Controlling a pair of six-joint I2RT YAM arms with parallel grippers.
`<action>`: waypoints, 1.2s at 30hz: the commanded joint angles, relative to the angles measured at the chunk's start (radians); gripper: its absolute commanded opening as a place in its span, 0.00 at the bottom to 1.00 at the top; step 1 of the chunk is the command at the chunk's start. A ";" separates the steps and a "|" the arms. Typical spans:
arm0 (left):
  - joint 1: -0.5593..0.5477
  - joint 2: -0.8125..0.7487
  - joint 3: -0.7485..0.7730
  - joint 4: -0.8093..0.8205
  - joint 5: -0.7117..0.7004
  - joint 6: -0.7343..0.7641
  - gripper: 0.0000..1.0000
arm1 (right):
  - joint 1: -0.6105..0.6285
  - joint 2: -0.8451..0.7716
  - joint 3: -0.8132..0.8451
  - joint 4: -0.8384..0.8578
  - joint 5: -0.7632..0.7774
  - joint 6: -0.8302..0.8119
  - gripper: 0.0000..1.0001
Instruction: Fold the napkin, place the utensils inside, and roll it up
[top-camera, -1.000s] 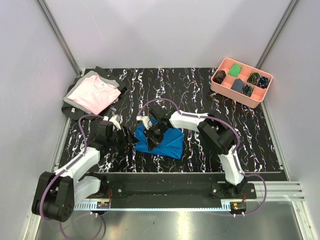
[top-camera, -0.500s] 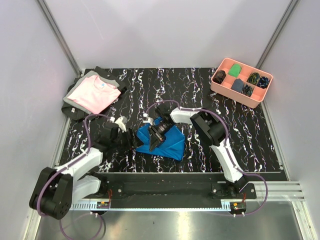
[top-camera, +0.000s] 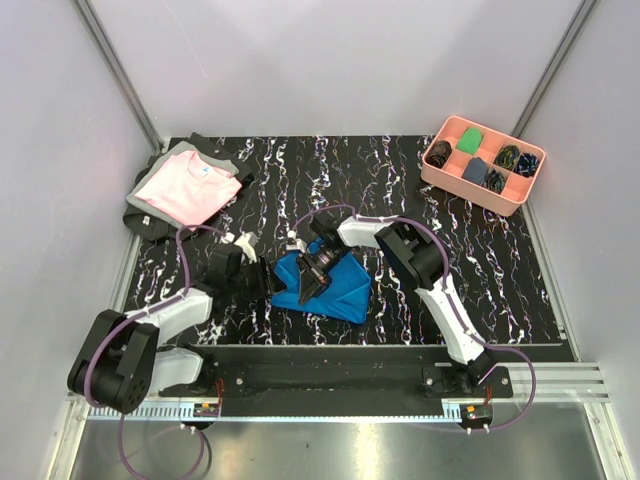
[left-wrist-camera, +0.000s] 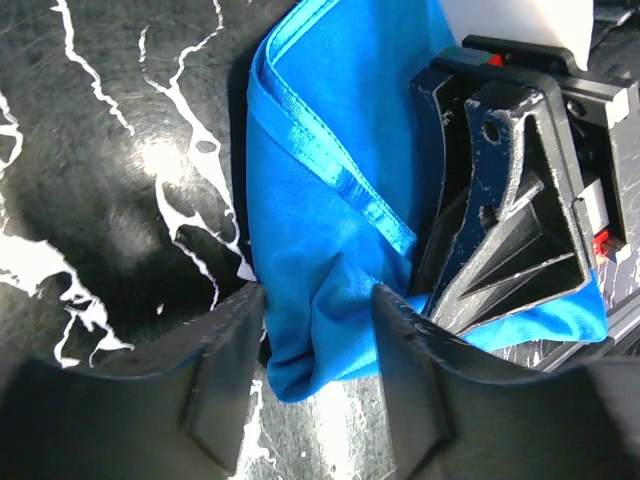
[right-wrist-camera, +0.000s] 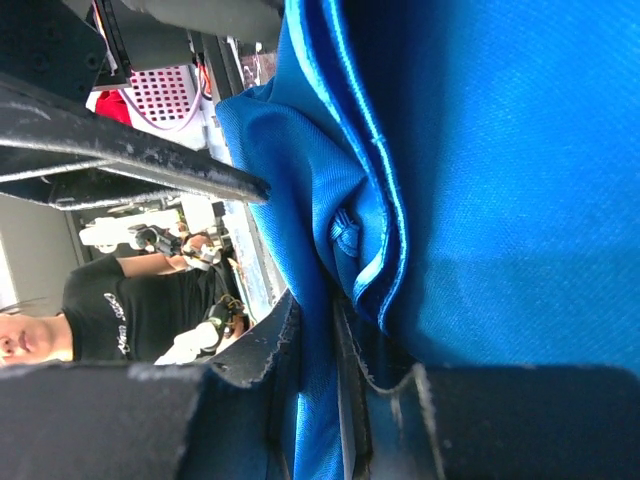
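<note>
The royal-blue napkin (top-camera: 335, 287) lies as a folded bundle at the middle of the black marbled table (top-camera: 450, 290). My left gripper (top-camera: 263, 280) is at the bundle's left end. In the left wrist view its fingers (left-wrist-camera: 225, 380) stand on either side of a bunched corner of the napkin (left-wrist-camera: 320, 200), both pads touching cloth. My right gripper (top-camera: 312, 272) is low on top of the bundle, its black frame (left-wrist-camera: 510, 200) just beyond the left jaws. It is shut (right-wrist-camera: 315, 340) on a thin fold of the napkin (right-wrist-camera: 500, 150). The utensils are hidden.
A folded pink shirt (top-camera: 190, 190) with grey trim lies at the back left. A pink divided tray (top-camera: 437, 178) holding small cloth bundles stands at the back right. The metal rail (top-camera: 330, 385) carrying both arm bases runs along the near edge.
My left gripper has slid right onto the napkin's left end and its jaws have narrowed round the cloth. The right arm's elbow has swung inward; its gripper stays shut on the napkin.
</note>
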 joint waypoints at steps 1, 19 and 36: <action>-0.007 0.021 0.001 0.082 0.053 -0.008 0.50 | -0.008 0.054 0.020 -0.009 0.084 -0.004 0.23; -0.010 0.005 -0.037 0.067 0.094 -0.022 0.12 | -0.034 0.094 0.071 -0.009 0.116 0.034 0.21; -0.009 0.107 0.104 -0.159 0.041 0.007 0.00 | -0.048 -0.480 -0.202 0.110 0.541 0.066 0.76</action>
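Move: The napkin's near left corner lies between the left hand's open fingers, about 1 cm back, 1 cm right and 1 cm below the hand point. The right gripper's tips, shut on the rolled edge right at its own hand point, are some 7 cm right and 3 cm back of the left hand. From the right hand that corner is roughly 6 cm left and 2 cm ahead, and the middle of the napkin's open part about 7 cm right and 2 cm ahead. The left hand edges only about 1 cm back and 1 cm to its right while its half-open fingers shut fully and pinch the napkin's near left corner, then keeps that hold and tips its fingers down a few degrees. The right hand nearly stays on the rolled edge until the left has its pinch, then opens wide and lets go, speeding forward about 4 cm and up about 3 cm with a small swing right late on, its fingers tipping some 15 degrees more steeply down as it comes off the roll. ##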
